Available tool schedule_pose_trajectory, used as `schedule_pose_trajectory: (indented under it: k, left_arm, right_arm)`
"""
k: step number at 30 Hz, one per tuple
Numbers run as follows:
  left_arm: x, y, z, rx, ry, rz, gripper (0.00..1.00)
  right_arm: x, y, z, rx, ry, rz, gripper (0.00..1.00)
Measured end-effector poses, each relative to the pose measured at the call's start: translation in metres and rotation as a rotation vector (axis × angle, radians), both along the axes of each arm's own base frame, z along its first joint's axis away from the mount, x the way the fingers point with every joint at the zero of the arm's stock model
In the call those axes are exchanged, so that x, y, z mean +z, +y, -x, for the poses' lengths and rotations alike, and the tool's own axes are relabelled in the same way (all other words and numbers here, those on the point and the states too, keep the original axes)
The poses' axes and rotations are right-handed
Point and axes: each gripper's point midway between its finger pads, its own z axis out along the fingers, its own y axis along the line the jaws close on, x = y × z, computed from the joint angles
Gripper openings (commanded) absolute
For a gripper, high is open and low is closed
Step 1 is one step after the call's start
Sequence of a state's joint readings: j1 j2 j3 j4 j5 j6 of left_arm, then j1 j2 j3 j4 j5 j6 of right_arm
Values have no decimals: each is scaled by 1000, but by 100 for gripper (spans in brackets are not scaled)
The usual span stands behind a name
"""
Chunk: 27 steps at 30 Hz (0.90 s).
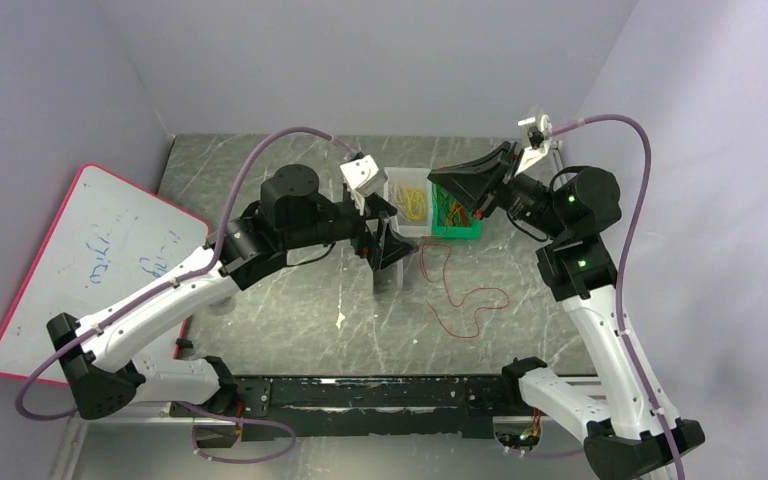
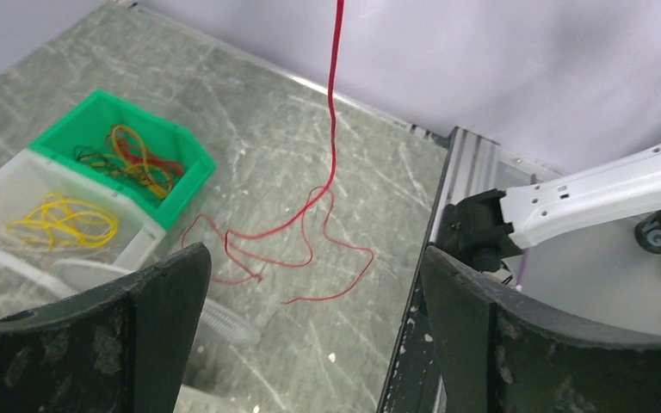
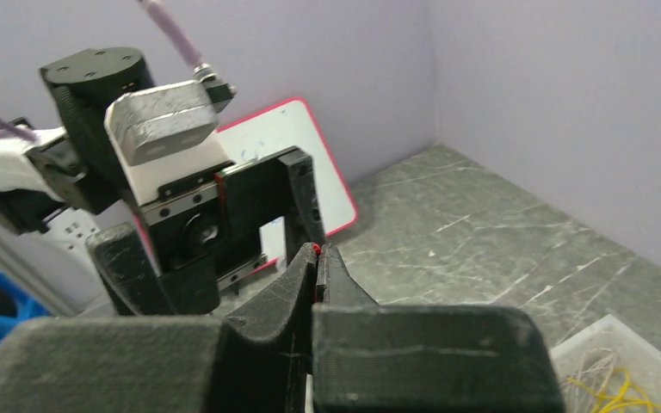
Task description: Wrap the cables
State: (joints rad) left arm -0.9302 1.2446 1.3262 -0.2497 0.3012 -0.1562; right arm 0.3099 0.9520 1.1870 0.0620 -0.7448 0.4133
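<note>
A long red cable point(image 1: 465, 300) lies in loose loops on the grey table, and one end rises to my right gripper point(image 1: 433, 177). That gripper is shut on the cable's red tip point(image 3: 317, 250) above the bins. In the left wrist view the red cable point(image 2: 334, 103) hangs straight down onto its loops. My left gripper point(image 1: 390, 245) hovers open just left of the strand, with nothing between its fingers point(image 2: 168, 292). More cables lie in the bins: yellow ones point(image 2: 60, 222) and orange and red ones point(image 2: 138, 159). A ribbed translucent object point(image 2: 219, 323) lies on the table under the left gripper.
A clear bin point(image 1: 407, 228) and a green bin point(image 1: 457, 234) stand side by side at the back middle. A red-edged whiteboard point(image 1: 100, 260) leans at the left wall. A black rail point(image 1: 360, 390) runs along the near edge between the arm bases.
</note>
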Motion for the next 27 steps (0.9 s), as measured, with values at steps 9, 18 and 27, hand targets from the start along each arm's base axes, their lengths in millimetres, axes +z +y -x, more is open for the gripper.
schedule_pose_trajectory:
  k: [9,18,27]
  left_arm:
    - [20,-19,15,-110,-7,208,90]
    - [55,-30,33,-231,-12,408,74]
    - [56,-42,33,-279,12,455,56]
  right_arm:
    - [-15,7,27,132,66,29,0]
    - [-28,11,45,225,143,23,0]
    - [-23,11,59,277,146,6,0]
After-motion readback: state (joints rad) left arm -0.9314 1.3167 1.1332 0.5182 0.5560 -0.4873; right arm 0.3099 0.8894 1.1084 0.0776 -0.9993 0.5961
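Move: The red cable still hangs from my shut right fingertips; its held end is about 4 cm ahead of my left hand, 6 cm to its right and 8 cm above it. Under my left hand, the white spool is some 7 cm ahead, level sideways and 26 cm below; the green box is about 20 cm ahead, 16 cm right and 33 cm down. From my right hand, my open left fingers are roughly 4 cm back, 6 cm left and 10 cm lower. I lift my left hand about 6 cm towards the cable just under my right fingertips, also going right and back about 4 cm each, tilting its fingers up some 30 degrees and starting to close them from wide open to around two-thirds. My right hand keeps its pinch, draws back about 6 cm and slightly down, and turns some 15 degrees counter-clockwise. ##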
